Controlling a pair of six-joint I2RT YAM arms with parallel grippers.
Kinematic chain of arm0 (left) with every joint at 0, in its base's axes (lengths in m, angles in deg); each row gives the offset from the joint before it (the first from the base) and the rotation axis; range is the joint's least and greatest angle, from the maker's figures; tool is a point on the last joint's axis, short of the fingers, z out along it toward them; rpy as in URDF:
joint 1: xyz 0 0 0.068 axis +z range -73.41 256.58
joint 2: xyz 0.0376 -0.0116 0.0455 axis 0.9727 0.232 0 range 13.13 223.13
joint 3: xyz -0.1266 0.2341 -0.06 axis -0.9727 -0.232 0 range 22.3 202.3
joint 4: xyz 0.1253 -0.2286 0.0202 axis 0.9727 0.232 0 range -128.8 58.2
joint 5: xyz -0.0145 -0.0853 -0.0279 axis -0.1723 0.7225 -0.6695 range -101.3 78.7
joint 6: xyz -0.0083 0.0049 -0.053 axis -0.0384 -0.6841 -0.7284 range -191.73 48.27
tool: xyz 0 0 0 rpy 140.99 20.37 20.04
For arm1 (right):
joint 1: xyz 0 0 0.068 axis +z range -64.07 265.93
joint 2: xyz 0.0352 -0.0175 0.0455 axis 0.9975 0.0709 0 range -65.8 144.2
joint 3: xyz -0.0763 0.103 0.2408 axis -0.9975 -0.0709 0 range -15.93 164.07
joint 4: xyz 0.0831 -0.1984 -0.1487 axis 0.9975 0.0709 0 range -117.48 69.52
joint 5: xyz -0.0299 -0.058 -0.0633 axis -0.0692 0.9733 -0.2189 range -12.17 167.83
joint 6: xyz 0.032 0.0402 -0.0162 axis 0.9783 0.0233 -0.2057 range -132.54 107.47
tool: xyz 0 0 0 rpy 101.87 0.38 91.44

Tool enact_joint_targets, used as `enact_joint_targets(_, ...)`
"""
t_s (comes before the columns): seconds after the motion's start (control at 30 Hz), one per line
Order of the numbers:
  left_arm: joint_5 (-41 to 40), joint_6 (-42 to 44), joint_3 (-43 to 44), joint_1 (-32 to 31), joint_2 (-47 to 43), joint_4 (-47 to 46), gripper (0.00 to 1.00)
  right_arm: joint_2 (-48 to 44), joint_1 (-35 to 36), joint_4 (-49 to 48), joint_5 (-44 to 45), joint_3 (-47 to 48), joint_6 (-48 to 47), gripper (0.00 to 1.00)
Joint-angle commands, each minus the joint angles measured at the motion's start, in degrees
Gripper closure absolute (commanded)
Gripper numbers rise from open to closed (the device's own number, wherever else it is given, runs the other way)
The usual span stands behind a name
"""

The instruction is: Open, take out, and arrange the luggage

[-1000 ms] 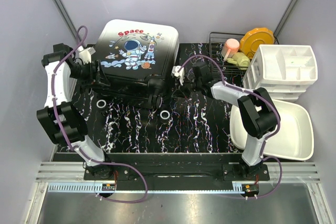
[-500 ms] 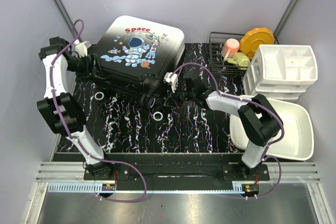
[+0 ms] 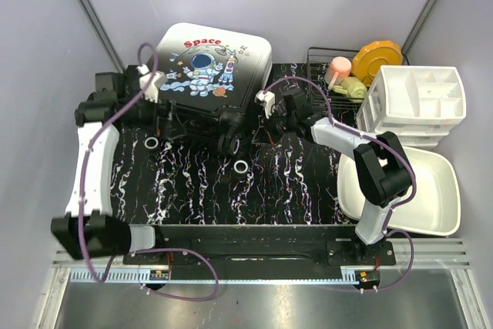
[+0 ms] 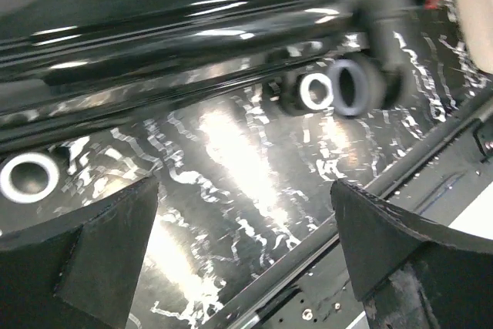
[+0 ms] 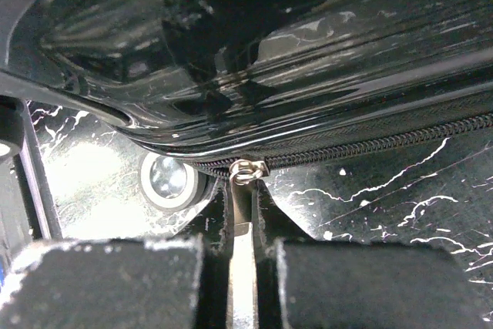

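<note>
The luggage [image 3: 206, 63] lies flat at the back of the table, astronaut and red "Space" print facing up, wheels toward me. My left gripper [image 3: 171, 119] is at its front left edge and stands open. In the left wrist view the left gripper [image 4: 246, 244] has only marbled table between its wide-spread fingers [image 4: 92, 260], and the luggage's black edge [image 4: 154, 44] runs above. My right gripper [image 3: 253, 130] is at the front right corner. In the right wrist view the right gripper [image 5: 245, 206] is shut on the silver zipper pull [image 5: 246, 217], just below the zipper slider [image 5: 248, 169].
A wire rack [image 3: 320, 63] with an orange plate [image 3: 377, 58] and a pink cup [image 3: 337, 68] stands at the back right. A white drawer organiser [image 3: 416, 102] and a white basin [image 3: 408, 186] fill the right side. Luggage wheels [image 3: 240, 166] rest on the marbled table.
My left gripper has opened wide and its arm has swung in toward the luggage's front left. The luggage has turned and shifted slightly. The right gripper still pinches the zipper pull.
</note>
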Motion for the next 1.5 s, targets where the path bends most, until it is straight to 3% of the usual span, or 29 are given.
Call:
enact_joint_targets(0.0, -4.0, -6.8, -4.7, -9.8, -7.3, -7.8, 0.01, 0.4, 1.5, -3.8, 0.5, 4.3, 1.7, 1.00)
enact_joint_targets(0.2, -12.5, -12.9, -8.1, -22.6, -9.1, -13.2, 0.01, 1.8, 7.3, -9.2, 2.3, 5.4, 4.1, 1.00)
enact_joint_targets(0.4, -22.8, -17.0, -9.7, -31.4, -7.2, -14.7, 0.01, 3.2, 11.8, -12.7, 4.0, 6.9, 8.1, 1.00)
enact_joint_targets(0.53, -29.1, -18.4, -11.7, -34.3, -6.3, -15.1, 0.02, 3.1, 13.2, -14.1, 4.7, 7.3, 11.7, 1.00)
enact_joint_targets(0.67, -36.9, -17.8, -13.1, -34.4, -5.3, -15.3, 0.16, 2.3, 13.4, -14.1, 5.6, 6.2, 11.9, 1.00)
enact_joint_targets(0.8, -39.3, -17.7, -14.9, -34.4, -4.4, -15.2, 0.27, 0.9, 13.3, -13.8, 6.3, 4.7, 9.8, 1.00)
enact_joint_targets(0.83, -39.5, -18.0, -15.1, -34.4, -4.2, -15.5, 0.27, 0.8, 13.4, -13.7, 6.3, 4.5, 9.3, 1.00)
enact_joint_targets(0.93, -41.8, -18.2, -14.6, -34.3, -2.9, -16.0, 0.10, 0.6, 13.4, -13.3, 6.1, 4.1, 9.0, 1.00)
enact_joint_targets(0.97, -40.7, -18.0, -13.8, -34.0, -2.7, -16.0, 0.11, 0.6, 13.4, -13.3, 6.1, 3.9, 9.0, 1.00)
enact_joint_targets(1.03, -38.2, -18.0, -13.1, -33.9, -2.1, -16.0, 0.24, 0.6, 13.3, -13.3, 6.2, 3.8, 8.9, 1.00)
enact_joint_targets(1.07, -37.1, -17.8, -12.6, -33.8, -2.1, -16.0, 0.40, 0.6, 13.3, -13.3, 6.4, 3.8, 8.9, 1.00)
enact_joint_targets(1.13, -35.6, -16.7, -12.7, -33.9, -2.3, -16.0, 0.56, 0.5, 13.2, -13.0, 6.4, 3.7, 8.7, 1.00)
enact_joint_targets(1.17, -34.5, -16.1, -13.4, -33.9, -2.7, -15.7, 0.70, 0.3, 13.2, -13.0, 6.4, 3.5, 8.8, 1.00)
enact_joint_targets(1.3, -33.5, -12.7, -17.1, -33.2, -5.4, -12.7, 0.98, -0.8, 13.5, -12.8, 5.4, 2.1, 9.1, 1.00)
enact_joint_targets(1.47, -32.2, -7.2, -22.6, -29.3, -11.4, -6.9, 1.00, -2.3, 14.4, -13.1, 6.1, -0.6, 11.2, 1.00)
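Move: From the open left hand, the black wheel housing at the suitcase's near right corner lies about 16 cm right, level ahead and 10 cm below. The right wheel sits some 22 cm right of the hand, 3 cm back and 20 cm down; the left wheel 6 cm left, 3 cm ahead and 20 cm down. The right hand already grips the zipper pull between its fingertips, the housing about 10 cm left, 1 cm ahead and 4 cm above it. Left reaches 8 cm right and down, pinches the wheel housing; right hauls its zipper pull 8 cm left. ##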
